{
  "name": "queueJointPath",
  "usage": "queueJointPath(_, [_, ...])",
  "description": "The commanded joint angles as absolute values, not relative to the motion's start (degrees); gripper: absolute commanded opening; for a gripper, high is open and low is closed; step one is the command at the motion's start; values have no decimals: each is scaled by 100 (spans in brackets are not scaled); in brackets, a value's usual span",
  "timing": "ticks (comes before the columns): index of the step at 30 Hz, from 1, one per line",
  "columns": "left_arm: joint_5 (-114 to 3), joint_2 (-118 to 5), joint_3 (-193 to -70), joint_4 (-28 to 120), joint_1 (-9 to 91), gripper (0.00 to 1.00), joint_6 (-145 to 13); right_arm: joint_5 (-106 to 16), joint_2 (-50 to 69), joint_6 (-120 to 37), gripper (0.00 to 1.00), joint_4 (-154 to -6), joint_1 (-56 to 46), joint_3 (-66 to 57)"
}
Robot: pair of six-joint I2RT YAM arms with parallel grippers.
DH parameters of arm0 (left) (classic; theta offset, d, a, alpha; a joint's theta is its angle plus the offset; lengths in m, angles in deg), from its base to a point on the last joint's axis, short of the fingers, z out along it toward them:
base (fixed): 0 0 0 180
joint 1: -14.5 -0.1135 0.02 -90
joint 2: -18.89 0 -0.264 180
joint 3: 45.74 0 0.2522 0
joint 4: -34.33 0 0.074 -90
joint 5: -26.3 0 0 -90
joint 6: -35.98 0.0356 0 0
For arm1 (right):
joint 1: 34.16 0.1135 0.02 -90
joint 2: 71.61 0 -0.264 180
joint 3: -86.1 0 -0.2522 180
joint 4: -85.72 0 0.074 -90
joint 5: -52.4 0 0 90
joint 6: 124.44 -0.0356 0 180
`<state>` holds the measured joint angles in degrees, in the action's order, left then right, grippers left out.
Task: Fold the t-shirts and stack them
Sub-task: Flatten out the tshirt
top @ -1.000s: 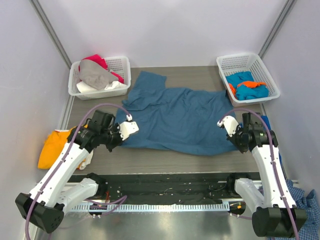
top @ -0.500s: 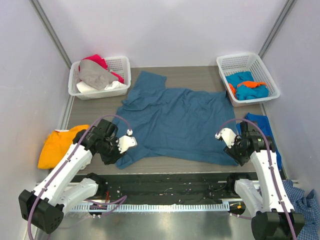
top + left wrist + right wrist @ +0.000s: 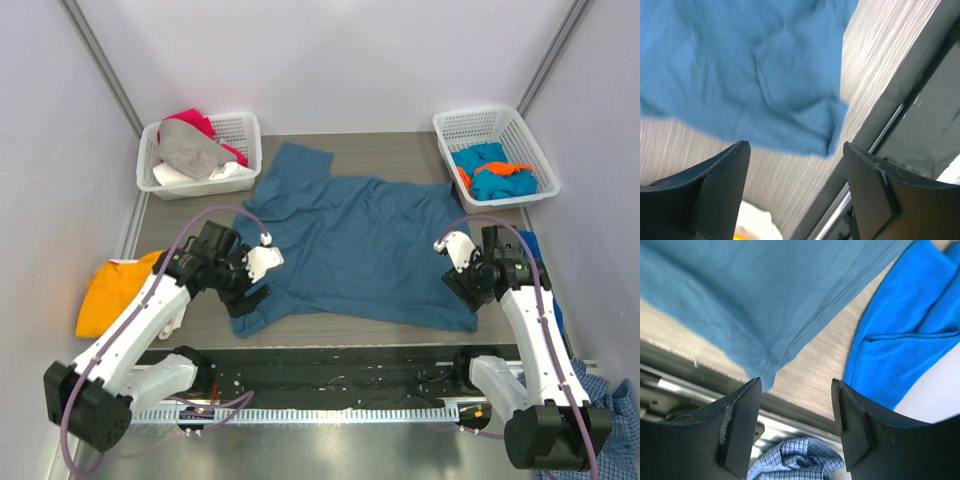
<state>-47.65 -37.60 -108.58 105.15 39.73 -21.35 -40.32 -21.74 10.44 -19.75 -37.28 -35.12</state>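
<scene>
A large dark teal-blue t-shirt (image 3: 350, 240) lies spread flat across the middle of the table, its near hem close to the front edge. My left gripper (image 3: 248, 293) hovers open over the shirt's near left corner (image 3: 832, 125), holding nothing. Just above the near right corner (image 3: 765, 365), my right gripper (image 3: 463, 283) is open and empty too. An orange t-shirt (image 3: 110, 288) lies crumpled at the left edge. A bright blue tee (image 3: 910, 335) lies at the right edge.
A white basket (image 3: 243, 128) at the back left holds grey (image 3: 190, 152) and red (image 3: 196, 121) tees. At the back right, a second basket (image 3: 478, 122) holds turquoise and orange ones (image 3: 497, 172). A blue-and-white checked shirt (image 3: 800, 460) hangs off the near right corner.
Both grippers drew the teal shirt's near hem toward the front edge, then opened and let it go. They now sit slightly back from the hem.
</scene>
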Motion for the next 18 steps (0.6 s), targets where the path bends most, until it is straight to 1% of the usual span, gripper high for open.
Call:
queueJointPath(1, [-3823,-4752,-11329,10002,3999,81,-2361,-4015,-1993,616,66,-2576,-3741,-3268])
queueJointPath(5, [-3681,-5395,-11444,10135,4156,82,-2229,-3953,-1958,634,66,-2638,-3741,-3338])
queueJointPath(11, [-3935,-5765,-11268,9723,4306,81,-2264,-3962,-1905,616,66,-2647,-3741,-3338])
queueJointPath(18, [-4365,-6152,-11382,9240,4306,78,-2194,-4050,-1966,678,66,-2559,-3741,-3329])
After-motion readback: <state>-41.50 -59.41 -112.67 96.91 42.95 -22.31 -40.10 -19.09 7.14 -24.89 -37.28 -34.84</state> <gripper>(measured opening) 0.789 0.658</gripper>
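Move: The t-shirt's folded flap at its near left lies about 6 cm right of the left hand, level with it fore and aft, and some 10 cm below. The shirt's near left corner is around 8 cm back and 3 cm left of that hand. The orange cloth lies about 30 cm to its left. From the right hand the flap is roughly 42 cm left, 2 cm back and 10 cm below. The open left hand goes about 5 cm right, sinking nearly as much, slightly forward, towards the folded flap. ##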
